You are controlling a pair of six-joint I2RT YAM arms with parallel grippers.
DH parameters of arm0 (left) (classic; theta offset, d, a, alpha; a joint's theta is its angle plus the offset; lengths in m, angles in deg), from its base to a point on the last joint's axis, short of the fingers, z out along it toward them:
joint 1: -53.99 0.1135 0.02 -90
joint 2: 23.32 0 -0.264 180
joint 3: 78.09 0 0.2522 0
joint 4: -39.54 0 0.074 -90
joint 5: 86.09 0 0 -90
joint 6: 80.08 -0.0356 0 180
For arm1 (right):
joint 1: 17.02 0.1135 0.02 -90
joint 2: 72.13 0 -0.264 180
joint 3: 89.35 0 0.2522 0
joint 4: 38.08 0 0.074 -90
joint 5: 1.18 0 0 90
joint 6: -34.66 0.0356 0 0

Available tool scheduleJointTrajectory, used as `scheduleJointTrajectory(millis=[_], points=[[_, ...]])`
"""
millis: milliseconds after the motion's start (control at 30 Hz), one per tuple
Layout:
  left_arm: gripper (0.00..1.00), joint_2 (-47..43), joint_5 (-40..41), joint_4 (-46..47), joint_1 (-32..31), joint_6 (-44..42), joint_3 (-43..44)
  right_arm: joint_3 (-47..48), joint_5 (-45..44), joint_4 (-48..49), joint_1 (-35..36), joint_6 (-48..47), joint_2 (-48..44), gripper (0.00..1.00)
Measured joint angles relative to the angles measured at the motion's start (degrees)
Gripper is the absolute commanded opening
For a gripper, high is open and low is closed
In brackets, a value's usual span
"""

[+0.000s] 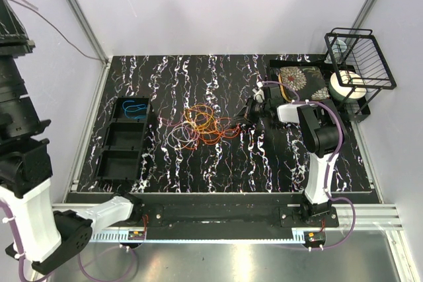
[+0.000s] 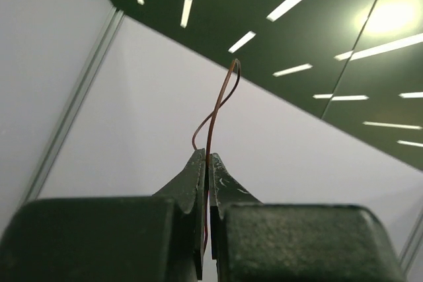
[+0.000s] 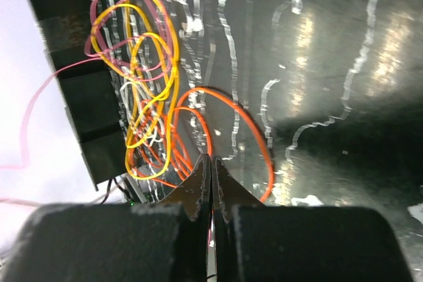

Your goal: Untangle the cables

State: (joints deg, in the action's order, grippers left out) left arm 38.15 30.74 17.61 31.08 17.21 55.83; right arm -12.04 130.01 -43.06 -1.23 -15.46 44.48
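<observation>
The cables [image 1: 201, 123] lie as a tangle of orange, yellow, red and pale loops in the middle of the black marbled table. My right gripper [image 1: 246, 115] rests at the tangle's right edge. In the right wrist view it [image 3: 211, 160] is shut, a pinkish strand shows in the slit between its fingers, and the tangle [image 3: 149, 90] spreads just beyond the tips. My left arm is raised high at the left. Its gripper [image 2: 208, 156] points at the ceiling, shut on a thin reddish-brown cable [image 2: 221, 97] that curls above it. Two thin strands slant down from the top left.
A black compartment tray [image 1: 122, 140] sits left of the tangle with a blue cable [image 1: 134, 107] coiled in its far compartment. At the back right stand a black wire rack [image 1: 360, 64], a white roll [image 1: 348, 86] and a floral mat [image 1: 301, 78].
</observation>
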Motion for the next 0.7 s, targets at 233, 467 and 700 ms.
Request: scheduleJointTrajectory(millis=[233, 467, 700], points=[[0.00, 2.25, -4.15, 9.81, 0.00, 0.09, 1.29, 0.72, -2.62, -3.91, 0.00, -0.90, 0.57, 0.00], [0.00, 2.32, -8.33, 18.93, 0.00, 1.01, 0.04, 1.79, -5.88, -6.75, -0.20, -1.49, 0.57, 0.06], [0.00, 1.18, -9.51, 20.06, 0.02, 3.74, -4.13, 2.27, -4.00, -6.62, -0.20, -1.49, 0.44, 0.58]])
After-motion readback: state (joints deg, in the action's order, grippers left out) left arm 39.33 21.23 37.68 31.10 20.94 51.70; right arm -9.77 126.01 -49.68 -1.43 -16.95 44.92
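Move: My right hand holds a cable low over the table, some 3 cm up, at the right edge of the tangle. The orange cable's loops lie about 6 cm to its left and 4 cm back, the yellow loops roughly 14 cm left and 1 cm ahead, the white coil some 20 cm left and 4 cm back. My left hand is high up with the pink cable; the orange loops lie about 18 cm ahead, 34 cm right and 73 cm below it. With my right hand I sink about 2 cm toward the table beside the orange loops, easing slightly right and dipping the fingertips, then open the fingers about halfway and let go of the cable as I begin to lift. My left hand keeps its grip on the pink cable, rising about 5 cm and drawing back while its fingers tip up some 20 degrees, then eases slightly down and forward. ##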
